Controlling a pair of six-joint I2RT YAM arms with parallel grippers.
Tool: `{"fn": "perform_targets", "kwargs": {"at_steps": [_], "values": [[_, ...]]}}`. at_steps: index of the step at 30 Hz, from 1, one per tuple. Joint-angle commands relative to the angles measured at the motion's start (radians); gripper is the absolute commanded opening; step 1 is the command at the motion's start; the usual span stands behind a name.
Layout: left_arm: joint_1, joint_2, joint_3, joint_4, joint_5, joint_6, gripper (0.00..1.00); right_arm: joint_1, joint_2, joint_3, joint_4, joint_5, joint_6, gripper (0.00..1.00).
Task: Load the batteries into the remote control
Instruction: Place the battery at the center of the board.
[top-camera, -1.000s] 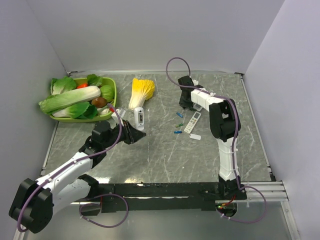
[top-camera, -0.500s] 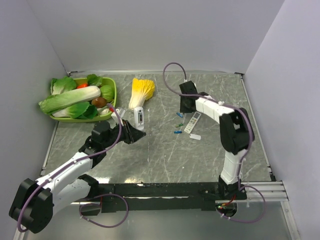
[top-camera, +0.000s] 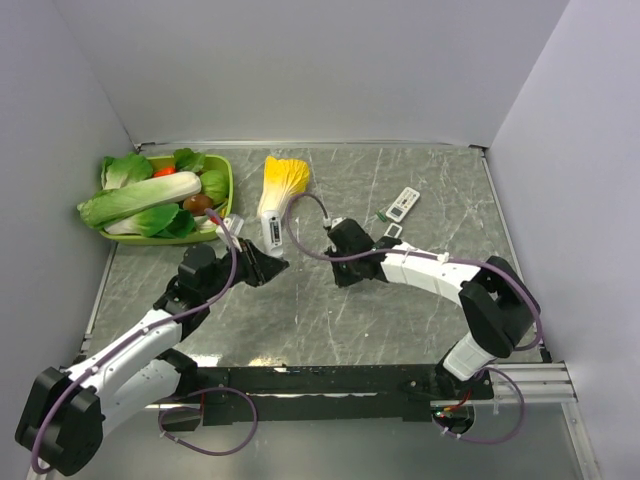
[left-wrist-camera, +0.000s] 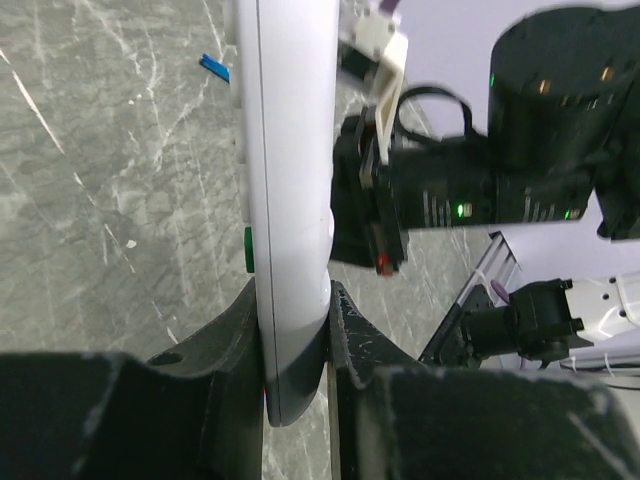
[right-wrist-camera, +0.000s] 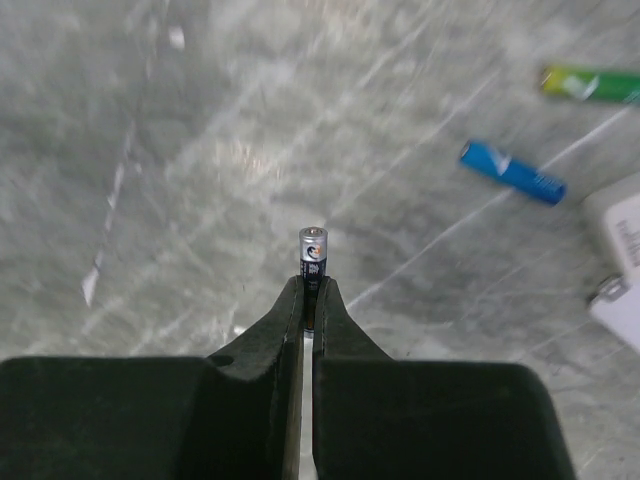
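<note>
The white remote control (top-camera: 272, 231) is held up off the table left of centre, my left gripper (top-camera: 267, 262) shut on its lower end; the left wrist view shows the remote (left-wrist-camera: 290, 180) clamped between the jaws of that gripper (left-wrist-camera: 296, 305). My right gripper (right-wrist-camera: 308, 285) is shut on a small dark battery (right-wrist-camera: 313, 250) with a silver cap, which sticks out past the fingertips. The right gripper (top-camera: 337, 252) sits close to the right of the remote. A blue battery (right-wrist-camera: 512, 172) and a green battery (right-wrist-camera: 590, 83) lie on the table ahead of it.
A second white remote (top-camera: 402, 204) lies at the back right, with a small white cover (top-camera: 390, 232) near it. A green basket (top-camera: 229, 188) of vegetables stands at the back left, a yellow-white cabbage (top-camera: 282, 181) beside it. Walls close in the table.
My right arm has swung from the back of the table to the centre, beside the held remote, and its gripper has shut. The second remote now lies further back.
</note>
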Motion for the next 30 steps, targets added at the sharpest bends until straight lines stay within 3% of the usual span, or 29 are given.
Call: {"fn": "perform_targets", "kwargs": {"at_steps": [1, 13, 22, 30], "values": [[0.006, -0.049, -0.006, 0.04, -0.045, -0.002, 0.01, 0.031, 0.023, -0.005, 0.028, 0.017, 0.017, 0.0], [0.008, -0.086, -0.015, 0.014, -0.068, -0.002, 0.01, 0.057, 0.132, -0.007, -0.044, 0.104, 0.16, 0.05], [0.008, -0.083, -0.02, 0.023, -0.062, -0.01, 0.01, 0.062, 0.096, -0.03, -0.078, 0.08, 0.171, 0.32], [0.008, -0.088, -0.017, 0.015, -0.065, -0.005, 0.01, 0.065, 0.08, -0.027, -0.12, 0.029, 0.166, 0.34]]}}
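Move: The right hand already holds the battery over the board's open centre; its landing spot is about 5 cm below the fingers and 2 cm back, with no sideways offset. The nearest blue battery lies about 7 cm ahead and 4 cm right, the green battery 12 cm ahead and 5 cm right, and the battery cover 3 cm ahead and 16 cm right. From the left hand, holding up the remote, that spot is some 19 cm right, 4 cm back and 18 cm down. Lower the right gripper about 4 cm towards the bare board with the battery still pinched, easing 1 to 2 cm back and tilting the wrist slightly. Once down, stay low and part the fingers to about a third of their range to let the battery go, drawing back just under another centimetre as they open. ##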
